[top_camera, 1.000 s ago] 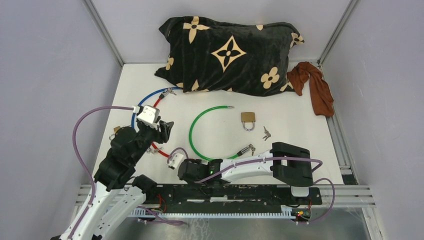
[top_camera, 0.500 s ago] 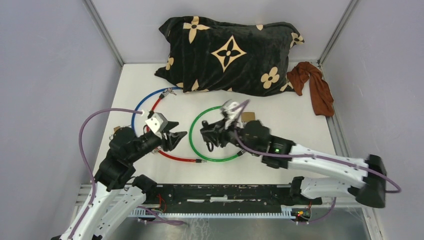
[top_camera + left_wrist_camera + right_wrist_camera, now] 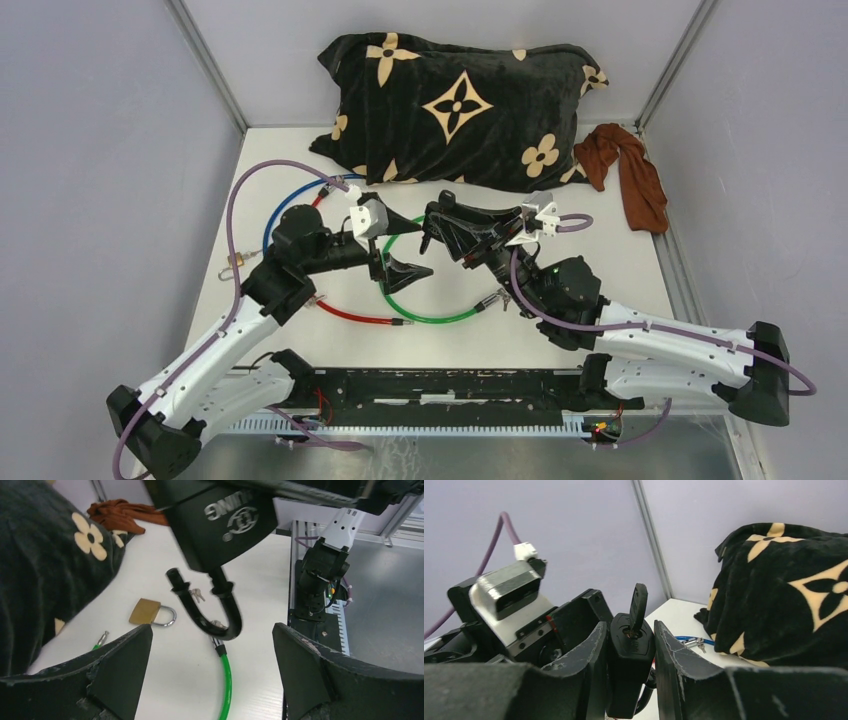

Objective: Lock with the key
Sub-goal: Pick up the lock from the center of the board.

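My right gripper (image 3: 630, 672) is shut on a black padlock (image 3: 630, 652) and holds it above the table's middle, its fingers (image 3: 676, 665) pressed on both flat sides. A black key (image 3: 639, 602) sticks out of the keyhole on top. In the left wrist view the padlock body (image 3: 220, 520) hangs with its black shackle (image 3: 227, 625) downward, one shackle end free of the body. My left gripper (image 3: 212, 665) is open wide just left of the padlock, touching nothing. From above, the left gripper (image 3: 424, 247) faces the right gripper (image 3: 447, 222).
A brass padlock (image 3: 147, 612) and small keys (image 3: 198, 595) lie on the table under the grippers. Green (image 3: 385, 285), red (image 3: 350, 315) and blue (image 3: 290, 195) cables loop on the table. A black pillow (image 3: 460, 100) and brown cloth (image 3: 630, 170) lie at the back.
My right arm swung from the near edge to the table's middle and now holds the padlock up. The left arm reached right toward it, and its jaws opened wide.
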You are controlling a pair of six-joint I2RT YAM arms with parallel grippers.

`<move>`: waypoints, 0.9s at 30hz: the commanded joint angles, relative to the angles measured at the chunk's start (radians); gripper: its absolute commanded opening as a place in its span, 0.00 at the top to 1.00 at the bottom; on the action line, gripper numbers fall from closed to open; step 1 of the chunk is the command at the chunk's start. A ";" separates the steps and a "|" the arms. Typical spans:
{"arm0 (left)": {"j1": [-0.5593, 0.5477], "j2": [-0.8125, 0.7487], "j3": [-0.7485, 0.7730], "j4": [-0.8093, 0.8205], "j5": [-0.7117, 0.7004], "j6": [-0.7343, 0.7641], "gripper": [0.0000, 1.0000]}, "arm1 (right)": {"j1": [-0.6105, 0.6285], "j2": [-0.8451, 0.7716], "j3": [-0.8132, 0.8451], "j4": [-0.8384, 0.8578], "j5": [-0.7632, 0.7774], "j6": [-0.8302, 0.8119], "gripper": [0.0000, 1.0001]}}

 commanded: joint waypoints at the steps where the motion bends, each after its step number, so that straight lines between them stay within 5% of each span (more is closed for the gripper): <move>1: -0.050 0.005 0.052 0.142 -0.045 0.109 0.06 | 0.003 -0.017 0.030 0.188 0.076 -0.054 1.00; 5: -0.063 0.046 0.055 0.196 -0.172 0.128 0.20 | 0.001 0.005 0.040 0.199 0.069 -0.062 1.00; 13: -0.064 0.070 0.057 0.233 -0.138 0.086 0.45 | 0.002 0.030 0.051 0.197 0.057 -0.083 1.00; 17: -0.064 0.061 0.053 0.214 -0.159 0.077 0.94 | 0.002 0.040 0.063 0.188 0.023 -0.075 1.00; 21: -0.064 0.037 0.069 0.119 -0.183 0.080 0.98 | -0.030 0.027 0.063 0.096 -0.069 -0.083 1.00; 22: -0.064 0.028 0.072 0.074 -0.196 0.096 0.98 | -0.047 0.010 0.059 0.040 -0.101 -0.092 0.91; 25: -0.062 -0.005 0.077 -0.081 -0.237 0.181 0.98 | -0.093 -0.077 0.013 -0.146 -0.171 -0.146 0.11; 27: -0.062 -0.015 0.086 -0.183 -0.260 0.242 0.98 | -0.135 -0.136 -0.015 -0.295 -0.266 -0.203 0.02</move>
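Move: The black lock is held upright in the right hand, with its shackle hanging between the left hand's open fingers: about 1 cm ahead, 2 cm to the right and 3 cm above the left hand point. From the right hand point, the shackle lies about 2 cm left and 7 cm down, level fore and aft. On the table some 29 cm below the left hand, the brass padlock is 14 cm ahead and 17 cm right, and the green cable's end 2 cm ahead and 15 cm right. Up and forward by about 3 cm each, edging right around the shackle, the left hand rolls some 10 degrees, then shuts its fingers and pinches the shackle. The right hand keeps its hold on the lock body, drifting slightly forward, and only at the end opens wide while sinking about 1.5 cm. The left hand then drops back a couple of centimetres and edges left, keeping its pinch. ##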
